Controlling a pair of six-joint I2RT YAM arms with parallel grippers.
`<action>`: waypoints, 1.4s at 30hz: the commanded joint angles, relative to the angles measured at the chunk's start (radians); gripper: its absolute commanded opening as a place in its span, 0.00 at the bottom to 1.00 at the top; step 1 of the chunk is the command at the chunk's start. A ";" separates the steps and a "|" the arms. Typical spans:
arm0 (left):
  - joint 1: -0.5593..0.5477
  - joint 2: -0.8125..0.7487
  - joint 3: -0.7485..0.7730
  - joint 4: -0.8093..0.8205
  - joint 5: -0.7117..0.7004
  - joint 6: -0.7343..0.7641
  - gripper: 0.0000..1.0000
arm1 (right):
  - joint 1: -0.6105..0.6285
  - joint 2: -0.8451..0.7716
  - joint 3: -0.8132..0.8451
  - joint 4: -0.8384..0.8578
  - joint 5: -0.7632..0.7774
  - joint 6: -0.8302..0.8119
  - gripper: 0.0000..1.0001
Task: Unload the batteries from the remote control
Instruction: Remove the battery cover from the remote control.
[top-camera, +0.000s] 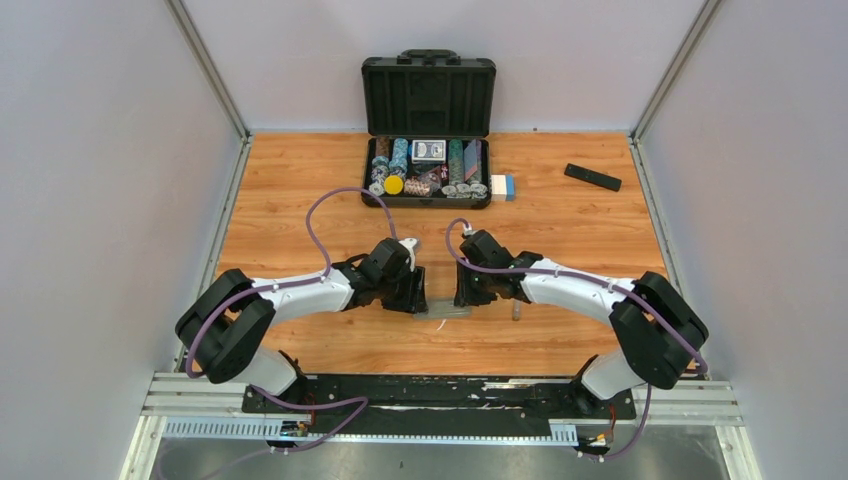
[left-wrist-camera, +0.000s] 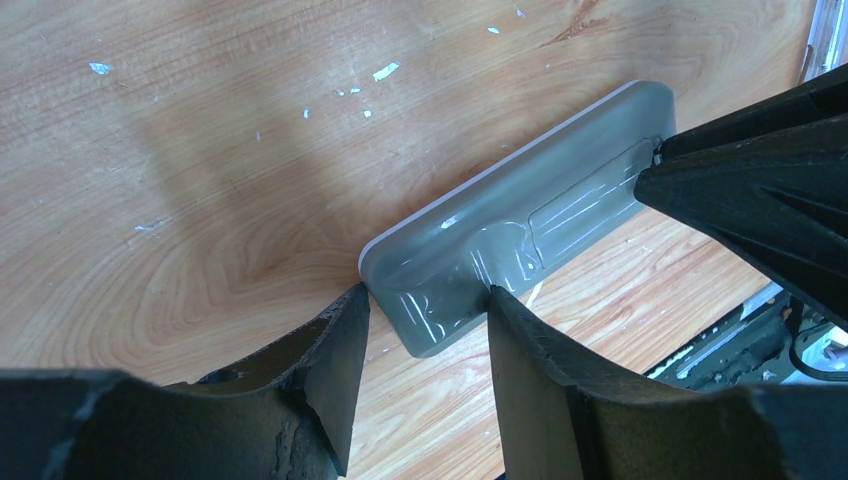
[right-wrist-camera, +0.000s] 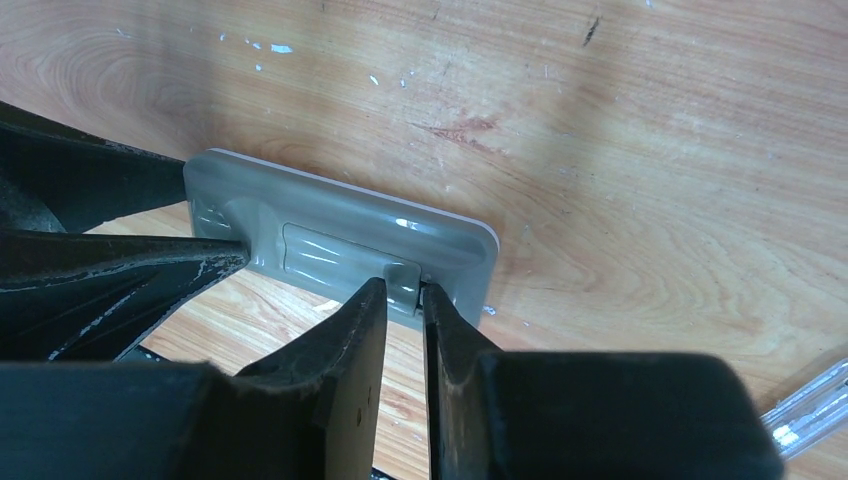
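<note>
A grey remote control (top-camera: 440, 313) lies face down on the wooden table between my two grippers. My left gripper (left-wrist-camera: 428, 295) is half open across the width of one end of the remote control (left-wrist-camera: 520, 225), a finger on each side. At the other end of the remote control (right-wrist-camera: 340, 235), my right gripper (right-wrist-camera: 403, 285) pinches the small raised tab of the battery cover (right-wrist-camera: 330, 255). The cover sits flat in its place. The batteries are hidden. In the top view the left gripper (top-camera: 415, 295) and right gripper (top-camera: 468, 290) face each other.
An open black case (top-camera: 428, 100) of poker chips and cards stands at the back centre, with a small white and blue box (top-camera: 503, 187) beside it. A black remote (top-camera: 592, 177) lies at the back right. A slim clear piece (right-wrist-camera: 810, 408) lies just right of my right gripper.
</note>
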 joint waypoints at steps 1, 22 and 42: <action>-0.007 0.003 0.030 0.007 -0.014 0.019 0.55 | 0.014 -0.003 -0.014 0.117 -0.070 0.037 0.18; -0.007 0.005 0.031 -0.009 -0.019 0.025 0.55 | 0.015 -0.020 -0.028 0.123 -0.068 0.037 0.00; -0.007 -0.015 0.019 -0.017 -0.031 0.016 0.57 | 0.014 -0.039 -0.014 0.127 -0.046 0.022 0.00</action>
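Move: The right hand stands at the latch end of the battery cover, whose middle lies about 3 cm to its left at fingertip height. The remote's middle is 4 cm left and 1 cm below. A slim tool lies some 11 cm right and 1 cm ahead, a white strip about 4 cm left and 4 cm back, both about 2 cm below. From the left hand, already straddling the remote's far end, the remote's middle is about 5 cm right. Right fingers close fully at the cover's latch, shifting half a centimetre right, then back; left fingers keep hold. ##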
